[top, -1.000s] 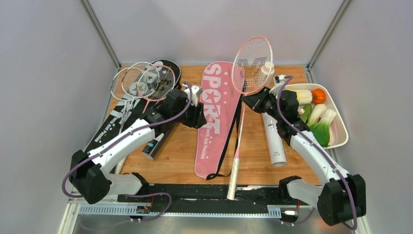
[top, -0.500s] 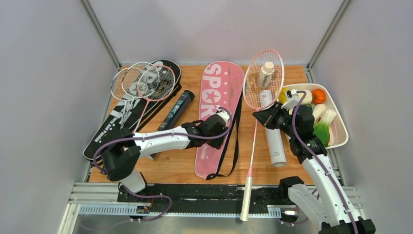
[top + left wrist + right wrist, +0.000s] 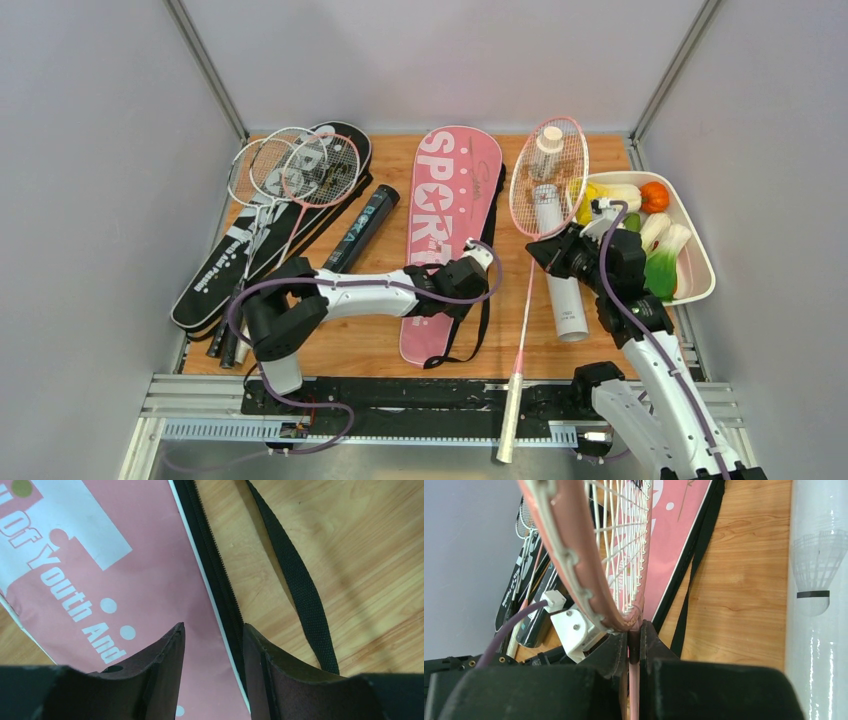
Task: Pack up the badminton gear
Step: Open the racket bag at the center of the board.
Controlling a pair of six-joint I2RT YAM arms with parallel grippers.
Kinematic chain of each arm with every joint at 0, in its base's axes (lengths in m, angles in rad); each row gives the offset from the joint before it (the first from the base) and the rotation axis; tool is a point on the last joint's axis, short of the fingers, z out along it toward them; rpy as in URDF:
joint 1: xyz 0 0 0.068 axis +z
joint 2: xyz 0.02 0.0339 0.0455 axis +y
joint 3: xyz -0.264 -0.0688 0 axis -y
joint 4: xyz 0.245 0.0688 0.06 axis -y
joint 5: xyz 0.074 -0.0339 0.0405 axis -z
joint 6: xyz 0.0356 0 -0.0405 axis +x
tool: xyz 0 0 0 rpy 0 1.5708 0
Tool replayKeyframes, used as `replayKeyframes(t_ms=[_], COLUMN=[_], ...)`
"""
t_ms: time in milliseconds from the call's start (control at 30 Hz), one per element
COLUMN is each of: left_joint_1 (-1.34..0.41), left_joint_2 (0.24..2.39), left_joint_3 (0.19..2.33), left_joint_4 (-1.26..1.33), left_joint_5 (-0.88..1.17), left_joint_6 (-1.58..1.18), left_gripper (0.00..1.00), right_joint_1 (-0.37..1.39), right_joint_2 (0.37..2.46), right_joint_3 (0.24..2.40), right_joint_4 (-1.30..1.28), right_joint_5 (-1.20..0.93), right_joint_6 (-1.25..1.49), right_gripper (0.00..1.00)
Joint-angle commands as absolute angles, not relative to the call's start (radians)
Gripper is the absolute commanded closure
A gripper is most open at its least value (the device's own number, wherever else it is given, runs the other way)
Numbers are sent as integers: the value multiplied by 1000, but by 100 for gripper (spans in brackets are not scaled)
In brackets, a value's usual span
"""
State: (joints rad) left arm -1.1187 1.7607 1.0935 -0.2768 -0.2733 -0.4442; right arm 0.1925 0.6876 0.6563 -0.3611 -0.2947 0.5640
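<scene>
The pink "SPORT" bag (image 3: 445, 215) lies flat mid-table. My left gripper (image 3: 487, 283) hovers open over its right side. In the left wrist view the gripper (image 3: 214, 627) straddles the bag's black zipper edge (image 3: 210, 555), with pink fabric (image 3: 125, 565) on the left and a loose black strap (image 3: 295, 570) on the right. My right gripper (image 3: 537, 252) is shut on the pink racket (image 3: 548, 175) at its throat and holds it just right of the bag, handle toward the near edge. The right wrist view shows the gripper (image 3: 635, 625) pinching the shaft below the racket's frame (image 3: 574, 555).
A white tube (image 3: 562, 290) with a shuttlecock (image 3: 816, 575) inside lies under the racket. A small bottle (image 3: 548, 145) stands behind the strings. The black tube (image 3: 358, 228), black bag (image 3: 250, 250) and several rackets (image 3: 290, 165) lie left. The vegetable tray (image 3: 700, 280) sits right.
My left arm swung right across the pink bag to its right edge. My right arm carried the pink racket rightward away from the bag and toward the near edge.
</scene>
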Motion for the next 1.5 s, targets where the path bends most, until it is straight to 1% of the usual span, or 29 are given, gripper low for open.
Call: replayKeyframes(t_ms=[0, 300, 367, 533, 600, 633, 667, 700, 767, 900, 1067, 1300, 1467], left_joint_1=[-1150, -1181, -1186, -1199, -1199, -1199, -1199, -1200, -1200, -1196, -1188, -1167, -1161], left_joint_2=[1788, 1833, 1846, 1865, 1862, 1859, 1855, 1849, 1819, 1705, 1590, 1538, 1529], left_joint_3=[1128, 1122, 1131, 1161, 1159, 1160, 1161, 1160, 1148, 1105, 1075, 1056, 1040], left_joint_4=[-311, -321, -331, -359, -350, -347, -348, -351, -353, -340, -310, -295, -282], left_joint_5=[-351, -402, -429, -483, -486, -485, -486, -487, -507, -561, -574, -567, -566], left_joint_6=[-454, -465, -448, -446, -446, -445, -444, -445, -453, -504, -550, -588, -591], left_gripper=[47, 48, 50, 59, 68, 78, 84, 93, 99, 100, 100, 100, 100], right_joint_1=[187, 186, 187, 186, 187, 187, 186, 186, 187, 186, 186, 186, 187], right_joint_2=[664, 654, 651, 659, 661, 661, 662, 662, 663, 673, 704, 726, 738], right_joint_3=[645, 612, 604, 600, 600, 600, 599, 596, 589, 569, 517, 419, 338], right_joint_4=[-339, -332, -334, -331, -329, -327, -322, -319, -318, -316, -285, -179, -77], right_joint_5=[-286, -297, -302, -310, -308, -309, -314, -322, -328, -342, -386, -542, -588], right_joint_6=[554, 556, 557, 555, 553, 556, 560, 567, 590, 618, 647, 756, 874], right_gripper=[100, 100, 100, 100, 100, 100, 100, 100, 100, 100, 100, 100, 100])
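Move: The racket bag's zippered right edge lies almost under the left hand's half-open fingers, about 3 cm below and 1 cm back. The strap curls some 4 cm to the left hand's right; the white tube lies about 10 cm ahead and 18 cm right of that hand. From the right hand, which already grips a racket by the shaft below its head, the same edge is roughly 14 cm left, 4 cm back and 19 cm down; the white tube is 7 cm ahead, 4 cm right, 18 cm down. The left fingers settle about 2 cm onto the zippered edge, shut fully and pinch the upper strip of black zip tape, then draw it up some 9 cm, easing slightly forward and left and turning a little counter-clockwise. The right hand keeps its racket and sinks about 10 cm, mostly late, drifting back and left towards the bag and tipping the racket head down. ##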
